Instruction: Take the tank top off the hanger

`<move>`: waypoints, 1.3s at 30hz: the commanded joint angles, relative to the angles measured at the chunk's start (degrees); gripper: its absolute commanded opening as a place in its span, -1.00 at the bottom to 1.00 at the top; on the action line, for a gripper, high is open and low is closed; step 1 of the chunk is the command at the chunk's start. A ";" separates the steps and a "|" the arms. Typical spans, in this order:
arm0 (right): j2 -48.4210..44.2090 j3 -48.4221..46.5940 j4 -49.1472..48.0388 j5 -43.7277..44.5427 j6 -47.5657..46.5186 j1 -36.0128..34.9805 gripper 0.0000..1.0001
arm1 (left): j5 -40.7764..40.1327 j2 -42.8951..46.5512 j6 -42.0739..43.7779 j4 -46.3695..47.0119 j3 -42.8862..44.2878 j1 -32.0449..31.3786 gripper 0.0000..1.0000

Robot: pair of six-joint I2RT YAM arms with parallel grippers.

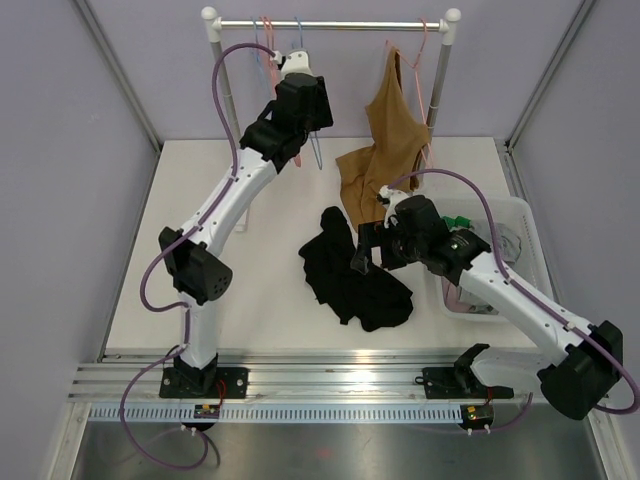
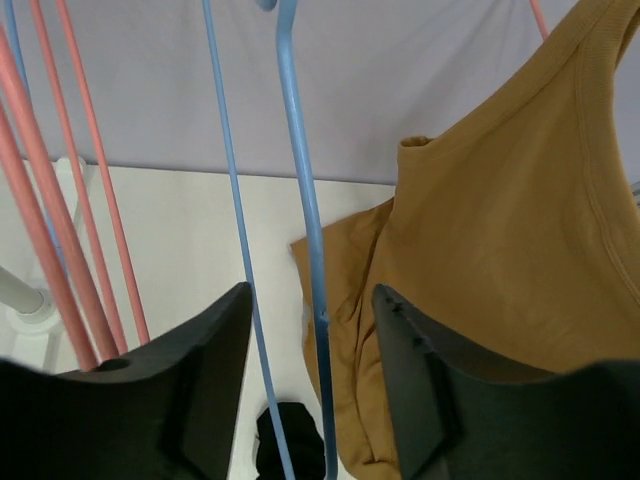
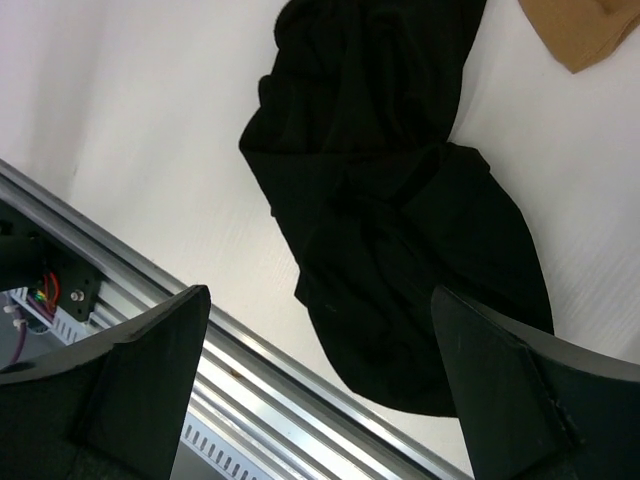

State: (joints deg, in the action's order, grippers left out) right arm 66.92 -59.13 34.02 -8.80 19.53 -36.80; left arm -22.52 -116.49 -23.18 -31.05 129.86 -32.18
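A tan tank top (image 1: pixel 385 130) (image 2: pixel 500 250) hangs from a pink hanger (image 1: pixel 420 50) at the right end of the rail (image 1: pixel 340 23), its hem reaching the table. A black garment (image 1: pixel 350 275) (image 3: pixel 400 200) lies crumpled on the table. My left gripper (image 1: pixel 290 62) (image 2: pixel 312 295) is up at the rail, open, with the two wires of a bare blue hanger (image 2: pixel 300 180) passing between its fingers without touching them. My right gripper (image 1: pixel 362 250) (image 3: pixel 320 295) hovers wide open well above the black garment's right side, holding nothing.
Bare pink hangers (image 2: pixel 60 200) hang left of the blue one. The rack's white posts (image 1: pixel 443 70) stand at the back of the table. A white bin (image 1: pixel 520 230) with clothes sits at the right. The aluminium frame (image 3: pixel 200 350) runs along the table's near edge.
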 commanded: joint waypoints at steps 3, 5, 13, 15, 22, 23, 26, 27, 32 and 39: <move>6.45 -0.89 -2.64 3.60 -0.72 -0.91 0.99 | 1.17 11.27 1.99 2.22 -0.31 -2.00 0.23; 8.66 -1.33 -2.64 6.32 -0.81 -2.48 0.99 | 1.43 15.14 2.61 2.66 -2.15 -2.97 0.41; 21.58 -3.88 -3.08 11.08 0.42 -7.32 0.99 | 2.66 32.80 2.35 4.15 -16.99 -4.03 0.98; 26.04 -4.41 -2.65 13.62 0.77 -8.46 0.99 | 2.57 39.65 2.35 5.29 -24.10 -4.38 0.98; 36.26 -5.20 -6.32 14.16 1.13 -9.96 0.56 | -2.42 58.99 1.12 0.64 -44.05 -4.38 0.98; 36.70 -5.20 -6.86 13.81 1.04 -9.96 0.24 | -3.31 61.44 0.51 0.20 -46.26 -4.38 0.98; 35.49 -5.29 -7.13 15.03 0.51 -10.40 -0.72 | -4.81 69.53 -0.02 -2.08 -54.52 -4.38 0.98; 32.69 -5.38 -6.86 15.56 0.25 -10.49 -0.97 | -4.98 71.21 -0.11 -3.31 -56.54 -4.38 0.98; 18.73 -8.79 3.22 25.92 1.38 -10.49 -1.00 | -6.56 80.35 2.61 -8.05 -63.85 -4.38 0.98; 5.52 -25.11 24.38 38.58 2.62 -10.05 -1.00 | -9.11 87.48 5.16 -8.59 -70.80 -4.38 0.98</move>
State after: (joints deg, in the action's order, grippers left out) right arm 78.26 -75.66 47.00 19.68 20.78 -46.81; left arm -28.97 -30.57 -20.16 -40.34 60.93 -36.45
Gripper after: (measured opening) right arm 0.095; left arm 0.988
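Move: The black tank top lies crumpled on the table almost under my right hand, about 17 cm below, its middle some 2 cm ahead and 3 cm to the left. The brown top hangs about 20 cm ahead and 4 cm to the right, level in height; the white basket sits 27 cm to the right and 6 cm ahead, 15 cm lower. From my left hand the black top is 26 cm back, 9 cm right and 34 cm down; the blue hanger runs between its fingertips, its middle about 4 cm lower. I drop my open right hand about 17 cm onto the black tank top, tipping the fingers to point more steeply down, pinch a bunch of the cloth and lift it some 19 cm, drifting a little right. Meanwhile my left hand opens fully, comes free of the blue hanger and retreats back and left, rising in an arc before sinking to about its starting height. ##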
